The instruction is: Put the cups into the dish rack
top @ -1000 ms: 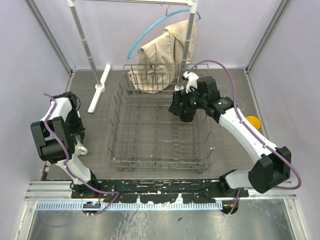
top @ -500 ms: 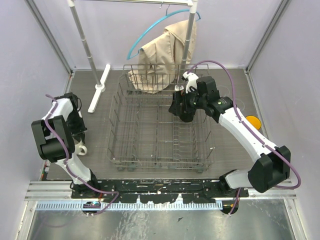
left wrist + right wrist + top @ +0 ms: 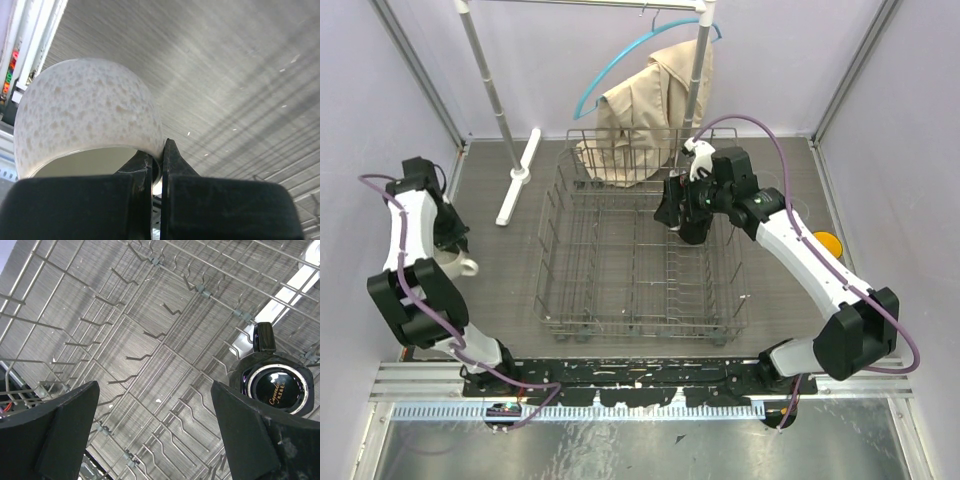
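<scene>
In the left wrist view my left gripper point(image 3: 159, 150) is shut on the rim of the speckled white mug point(image 3: 85, 107), one finger inside it and one outside. From above, that white mug point(image 3: 456, 263) hangs at the far left beside the left gripper point(image 3: 448, 245), left of the grey wire dish rack point(image 3: 548, 250). My right gripper point(image 3: 685, 218) hovers open over the rack's right rear part. Below its spread fingers point(image 3: 67, 420) lie the rack's tines point(image 3: 165, 405), and a black mug point(image 3: 275, 382) stands bottom-up among them. A yellow mug point(image 3: 825, 243) sits on the table right of the rack.
A clothes rail's white foot point(image 3: 518, 178) lies left of the rack's rear part. A beige garment point(image 3: 650, 110) and a blue hanger point(image 3: 620, 60) hang from the rail over the rack's back edge. Purple walls close in both sides.
The left gripper closed on the white mug's rim, then the left arm swung up and back, carrying the mug away from the near edge. The right arm barely moved.
</scene>
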Action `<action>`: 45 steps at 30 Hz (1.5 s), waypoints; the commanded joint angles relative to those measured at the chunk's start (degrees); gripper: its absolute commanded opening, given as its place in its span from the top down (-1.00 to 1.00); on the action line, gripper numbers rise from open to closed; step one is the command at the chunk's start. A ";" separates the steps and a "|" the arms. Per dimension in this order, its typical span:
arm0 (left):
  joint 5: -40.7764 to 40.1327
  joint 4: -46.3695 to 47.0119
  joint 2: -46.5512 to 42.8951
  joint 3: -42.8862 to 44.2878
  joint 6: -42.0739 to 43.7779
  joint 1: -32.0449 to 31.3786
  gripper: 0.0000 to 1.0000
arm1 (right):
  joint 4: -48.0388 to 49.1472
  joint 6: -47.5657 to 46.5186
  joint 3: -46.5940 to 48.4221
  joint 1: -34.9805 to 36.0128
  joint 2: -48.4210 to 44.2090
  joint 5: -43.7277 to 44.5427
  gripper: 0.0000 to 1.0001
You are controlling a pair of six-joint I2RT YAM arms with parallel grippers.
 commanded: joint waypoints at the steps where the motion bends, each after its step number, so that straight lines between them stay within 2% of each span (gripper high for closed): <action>1: 2.94 0.66 -5.22 5.83 -4.25 0.67 1.00 | 0.94 1.80 3.61 -0.03 -0.09 -2.44 -0.99; 12: 14.55 1.13 -11.14 19.36 -12.19 -0.18 1.00 | -0.83 6.68 7.34 1.85 1.77 -7.33 -0.99; 20: 20.90 -3.14 -10.85 34.31 -14.89 -6.07 1.00 | -2.27 12.76 11.91 2.67 3.73 -13.76 -0.98; 26: 25.56 -1.14 -11.27 39.58 -18.97 -11.85 1.00 | 2.06 21.73 12.20 2.67 4.36 -23.59 -0.97; 29: 28.96 1.03 -12.07 39.88 -21.21 -13.44 1.00 | 7.64 29.49 11.05 2.68 4.14 -28.30 -0.97; 32: 31.82 4.00 -13.00 39.87 -23.47 -15.27 1.00 | 17.63 39.40 7.67 2.67 3.93 -33.73 -0.96; 36: 35.55 8.08 -13.83 37.88 -26.60 -19.17 1.00 | 39.99 58.53 0.24 2.75 3.78 -38.54 -0.96; 41: 38.16 17.38 -16.41 29.93 -30.89 -26.56 1.00 | 62.06 79.15 -6.39 4.41 6.58 -38.98 -0.95; 45: 37.41 22.38 -17.21 25.56 -29.06 -33.34 1.00 | 72.22 88.85 -6.74 5.79 9.14 -37.76 -0.88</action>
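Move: The left gripper already holds the white cup by its rim, clear of the table, with the cup's middle about 4 cm back and 3 cm below. The open right gripper is some 49 cm to the left gripper's right, 5 cm ahead and 10 cm higher. The white stand foot lies 17 cm ahead of the left gripper and 13 cm right. From the right gripper, the white cup is 50 cm left and 9 cm back; the black cup is 4 cm right, 17 cm below. Lift the left gripper about 30 cm, easing forward at first, then swing it some 26 cm right over the rack's edge towards the right gripper, fingers shut on the white cup and swinging up from straight down to forward-right. Bring the right gripper left and up by 10 cm each, somewhat back, rolling it until its wide-open fingers point level to the left, facing the cup. ##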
